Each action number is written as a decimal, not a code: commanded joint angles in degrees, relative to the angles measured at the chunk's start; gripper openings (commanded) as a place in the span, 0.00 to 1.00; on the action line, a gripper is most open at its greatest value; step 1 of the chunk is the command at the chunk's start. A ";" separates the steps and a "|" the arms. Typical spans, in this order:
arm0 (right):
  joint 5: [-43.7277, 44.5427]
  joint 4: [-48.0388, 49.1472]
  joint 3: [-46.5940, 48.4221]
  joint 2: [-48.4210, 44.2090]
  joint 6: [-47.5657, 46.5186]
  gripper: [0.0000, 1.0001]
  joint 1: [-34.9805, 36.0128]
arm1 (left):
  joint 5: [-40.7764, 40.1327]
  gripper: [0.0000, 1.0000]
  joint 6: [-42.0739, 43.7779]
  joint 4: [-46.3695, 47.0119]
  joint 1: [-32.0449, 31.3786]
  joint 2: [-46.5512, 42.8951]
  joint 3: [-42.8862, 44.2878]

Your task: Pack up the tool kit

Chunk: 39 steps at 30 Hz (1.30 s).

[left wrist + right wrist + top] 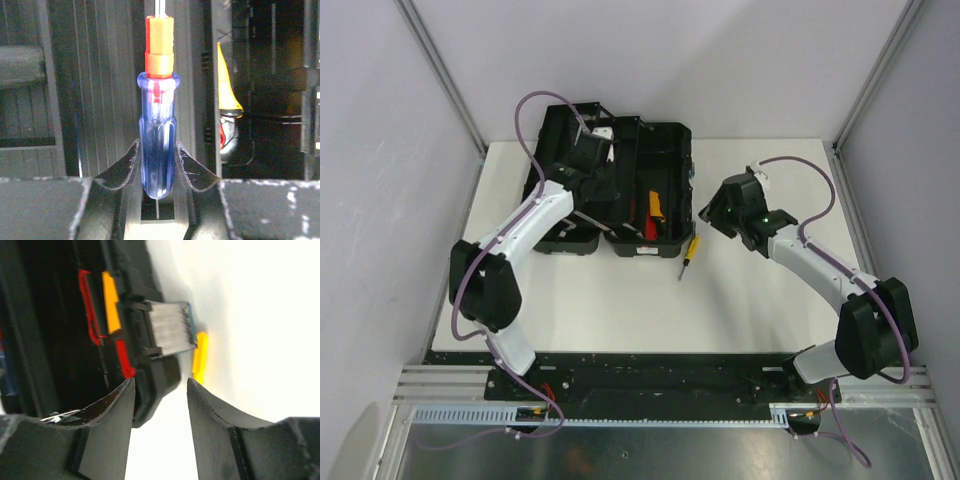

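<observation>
The tool kit, a black toolbox, lies open at the back of the white table. Over its left half my left gripper is shut on a blue screwdriver with an orange collar, held by the handle between the fingers, shaft pointing away. My right gripper hovers just right of the box, open, nothing between its fingers. Ahead of it are the box corner and its grey latch. A yellow-handled screwdriver lies on the table by the box's front right corner, its handle showing behind the latch.
Red and orange-yellow tools lie inside the box's right half; one yellow tool shows beside the blue screwdriver. Grey walls and metal posts enclose the table on three sides. The arm bases stand on a rail at the near edge.
</observation>
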 commanded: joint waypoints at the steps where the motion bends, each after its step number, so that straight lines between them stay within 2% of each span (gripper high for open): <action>1: 2.38 -2.73 -1.31 1.10 -0.43 0.50 0.20 | -6.57 0.00 2.44 -2.05 0.37 0.84 3.55; 7: 0.24 -2.27 -1.39 4.03 -0.96 0.50 -0.11 | -3.77 0.01 3.81 -4.26 1.76 4.52 5.30; 10: -0.61 -2.55 -1.38 5.39 -1.09 0.49 -0.31 | -3.40 0.07 4.06 -4.87 2.01 5.34 5.51; 16: -1.29 -3.21 -1.38 8.17 -0.65 0.50 -0.44 | -4.14 0.49 4.06 -5.61 2.00 5.50 5.64; 19: -1.31 -3.22 -1.44 9.75 -0.34 0.50 -0.46 | -4.87 0.58 4.02 -5.76 1.89 4.73 5.89; 30: -2.42 1.19 -1.53 16.28 -2.37 0.52 0.14 | -7.57 0.66 4.10 -7.12 -1.08 -0.95 7.29; 39: -2.03 5.63 -1.58 19.86 -4.28 0.51 2.57 | -4.29 0.69 3.70 -7.21 -1.73 -7.55 7.66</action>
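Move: Below the left hand, some 4 cm to its left, 2 cm ahead and 5 cm down, lies the tray for the held blue screwdriver; the hammer is about 11 cm left and 6 cm ahead, the yellow knife 9 cm right, level with the hand. From the right hand the yellow screwdriver's handle is 2 cm back, 3 cm left, 16 cm down, the open latch 3 cm beyond the handle, the knife 6 cm ahead and 11 cm left. Sinking about 14 cm, almost straight down, the right hand nears the yellow screwdriver beside the latch, its half-open fingers tipping some 15 degrees farther down and not yet touching the handle. Meanwhile the left hand lowers the blue screwdriver about 3 cm towards the tray with a slight leftward shift, opens to let go of its handle, then rises about 6 cm and eases back. ##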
